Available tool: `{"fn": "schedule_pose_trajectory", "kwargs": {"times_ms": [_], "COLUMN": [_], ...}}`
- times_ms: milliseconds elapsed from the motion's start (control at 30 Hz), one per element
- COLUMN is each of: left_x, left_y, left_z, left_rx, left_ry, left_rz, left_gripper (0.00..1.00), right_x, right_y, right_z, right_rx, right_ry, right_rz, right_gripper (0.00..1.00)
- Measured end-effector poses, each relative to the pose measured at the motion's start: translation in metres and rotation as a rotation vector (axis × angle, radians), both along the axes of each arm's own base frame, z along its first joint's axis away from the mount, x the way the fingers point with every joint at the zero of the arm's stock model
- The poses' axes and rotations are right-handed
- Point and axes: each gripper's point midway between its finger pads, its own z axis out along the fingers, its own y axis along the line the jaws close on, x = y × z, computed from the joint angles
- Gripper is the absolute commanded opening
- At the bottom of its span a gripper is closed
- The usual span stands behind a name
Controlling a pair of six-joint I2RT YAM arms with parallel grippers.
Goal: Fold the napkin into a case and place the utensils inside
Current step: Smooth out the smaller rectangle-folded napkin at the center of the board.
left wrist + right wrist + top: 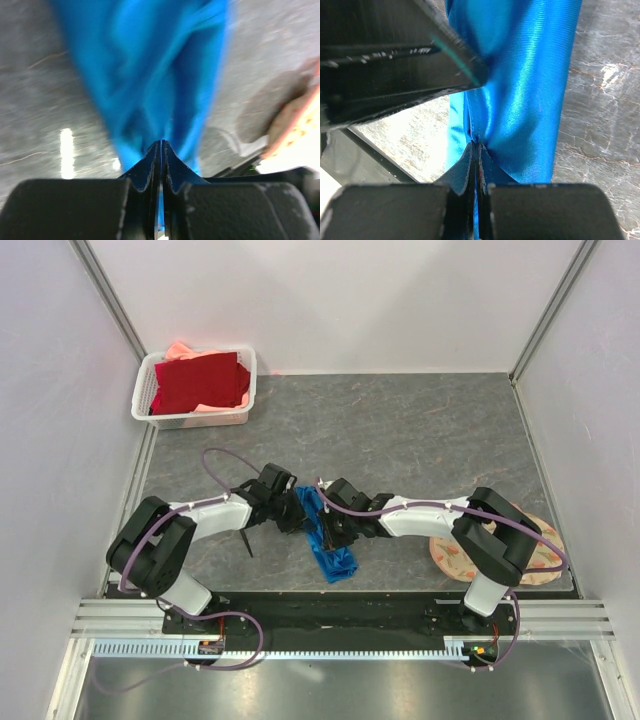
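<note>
The bright blue napkin (328, 540) is bunched into a narrow crumpled strip between my two arms, its lower end resting on the table near the front edge. My left gripper (298, 510) is shut on its upper part; in the left wrist view the napkin (150, 75) hangs blurred beyond the pinched jaws of that gripper (161, 144). My right gripper (336, 527) is shut on the cloth from the other side, and the shiny napkin (530, 90) fills the view past this gripper (479, 146). One thin black utensil (246, 539) lies beside the left arm.
A white basket (150, 388) holding a dark red cloth (200, 382) stands at the back left. A round peach floral mat (538, 552) lies at the front right under the right arm, and the same mat (300, 120) shows in the left wrist view. White walls enclose the grey table (420, 430).
</note>
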Motion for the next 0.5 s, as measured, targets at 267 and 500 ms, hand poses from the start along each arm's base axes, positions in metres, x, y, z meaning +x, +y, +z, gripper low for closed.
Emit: {"fn": "schedule_pose_trajectory", "kwargs": {"times_ms": [267, 500], "left_x": [-0.012, -0.016], "left_y": [0.013, 0.017], "left_z": [-0.012, -0.012], "left_rx": [0.006, 0.011], "left_ry": [0.008, -0.011], "left_rz": [-0.028, -0.046], "left_gripper": [0.08, 0.08], "right_x": [0.000, -0.005], "right_y": [-0.004, -0.012], "right_z": [0.002, 0.016], "right_rx": [-0.006, -0.010], "right_ry": [0.004, 0.004], "right_rz": [0.000, 0.012], "right_gripper": [0.17, 0.33]}}
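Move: The bunched blue napkin lies under both closed hands, its middle about 4 cm to the right of the left hand and 1 cm back, roughly 2 cm below. For the right hand, which is still shut on the lower part of the cloth, its middle is some 2 cm ahead and 1 cm to the left, about 1 cm lower. A dark utensil lies level with the left hand, about 14 cm to its left; the carrot-print pouch is some 37 cm to the right of the right hand and level with it. The left hand, fingers still shut, comes down about 1 cm onto the napkin's upper left part while drawing back, then keeps that height and drags its fingertips leftward over the cloth, ending some 2 cm to the left and 1.5 cm back of its start. The right hand lets go of the napkin's lower part, opening its fingers to nearly a third while it eases about 1 cm to the right and then lifts about 1.5 cm clear, without turning its wrist. ##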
